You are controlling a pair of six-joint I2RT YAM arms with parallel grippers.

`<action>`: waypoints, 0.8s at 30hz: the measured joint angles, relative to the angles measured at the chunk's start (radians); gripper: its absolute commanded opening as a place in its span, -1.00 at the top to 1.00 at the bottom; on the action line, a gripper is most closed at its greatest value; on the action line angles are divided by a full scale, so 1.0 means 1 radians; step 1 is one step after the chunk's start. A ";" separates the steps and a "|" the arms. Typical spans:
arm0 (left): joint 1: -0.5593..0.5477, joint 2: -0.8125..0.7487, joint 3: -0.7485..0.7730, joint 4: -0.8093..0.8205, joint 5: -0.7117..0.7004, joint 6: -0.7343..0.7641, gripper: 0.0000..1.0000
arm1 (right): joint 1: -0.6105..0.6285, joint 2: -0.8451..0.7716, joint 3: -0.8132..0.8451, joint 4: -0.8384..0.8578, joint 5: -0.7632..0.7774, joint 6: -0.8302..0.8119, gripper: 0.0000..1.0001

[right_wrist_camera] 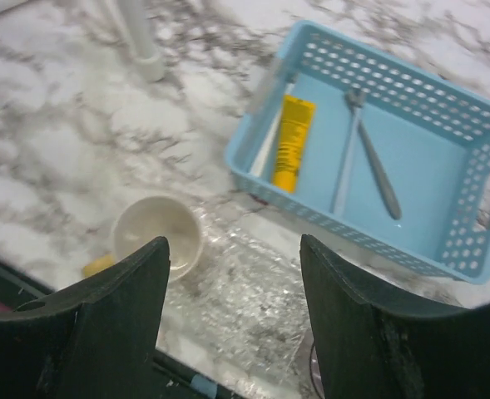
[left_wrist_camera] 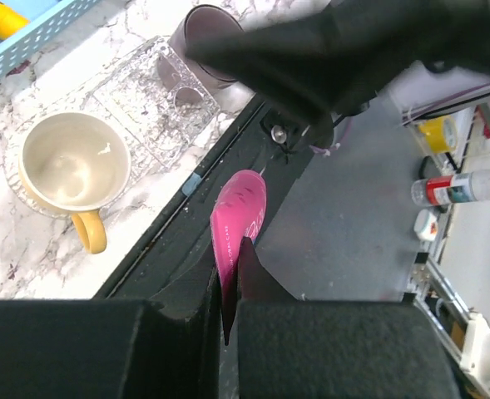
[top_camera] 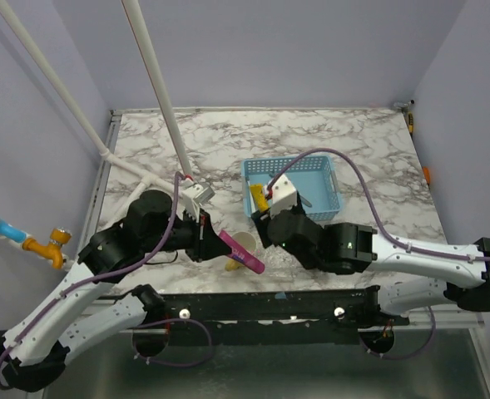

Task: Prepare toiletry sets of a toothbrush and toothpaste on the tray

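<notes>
My left gripper (left_wrist_camera: 232,266) is shut on the flat end of the pink toothpaste tube (left_wrist_camera: 240,214), held over the table's near edge beside the yellow mug (top_camera: 243,243). My right gripper (right_wrist_camera: 236,316) stands open and empty above the clear tray (right_wrist_camera: 257,287). The yellow toothpaste tube (right_wrist_camera: 290,141), a pale blue toothbrush (right_wrist_camera: 344,158) and a grey toothbrush (right_wrist_camera: 378,166) lie in the blue basket (right_wrist_camera: 444,249). From above, the pink tube (top_camera: 245,252) points toward the right arm and the tray (top_camera: 279,263).
The yellow mug (left_wrist_camera: 74,170) stands empty on the tray's left end. A translucent purple mug (left_wrist_camera: 211,33) stands at the tray's far end. The blue basket (top_camera: 293,184) sits behind them. White pipes (top_camera: 157,83) cross the back left.
</notes>
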 measured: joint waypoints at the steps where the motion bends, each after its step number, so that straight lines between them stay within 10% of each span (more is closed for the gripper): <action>1: -0.029 0.008 0.008 0.000 -0.022 0.000 1.00 | -0.038 0.002 0.002 -0.007 0.000 0.010 -0.34; 24: -0.557 0.425 0.360 -0.174 -0.761 -0.044 1.00 | -0.876 0.013 -0.078 -0.045 -0.245 0.140 -0.34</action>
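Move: From the left hand, which holds the pink toothpaste, the cream mug stands about 5 cm ahead, 4 cm right and 21 cm below; the brown mug is level with that mug, some 21 cm to its right. For the open right hand, the grey toothbrush in the basket lies roughly 19 cm ahead, 10 cm right and 23 below, with the light blue toothbrush about 6 cm left of it and the yellow toothpaste 13 cm left and 2 nearer. The empty right hand swings quickly out and across from above the mugs to the basket, some 20 cm right and 16 cm forward, swivelling about 40 degrees clockwise with its fingers wide open and sinking only near the end towards the toothbrushes. Meanwhile the left hand keeps its pinch on the pink toothpaste and carries it about 6 cm right at even height towards the cream mug, edging forward late as the wrist rolls and tips the fingers more steeply down. ##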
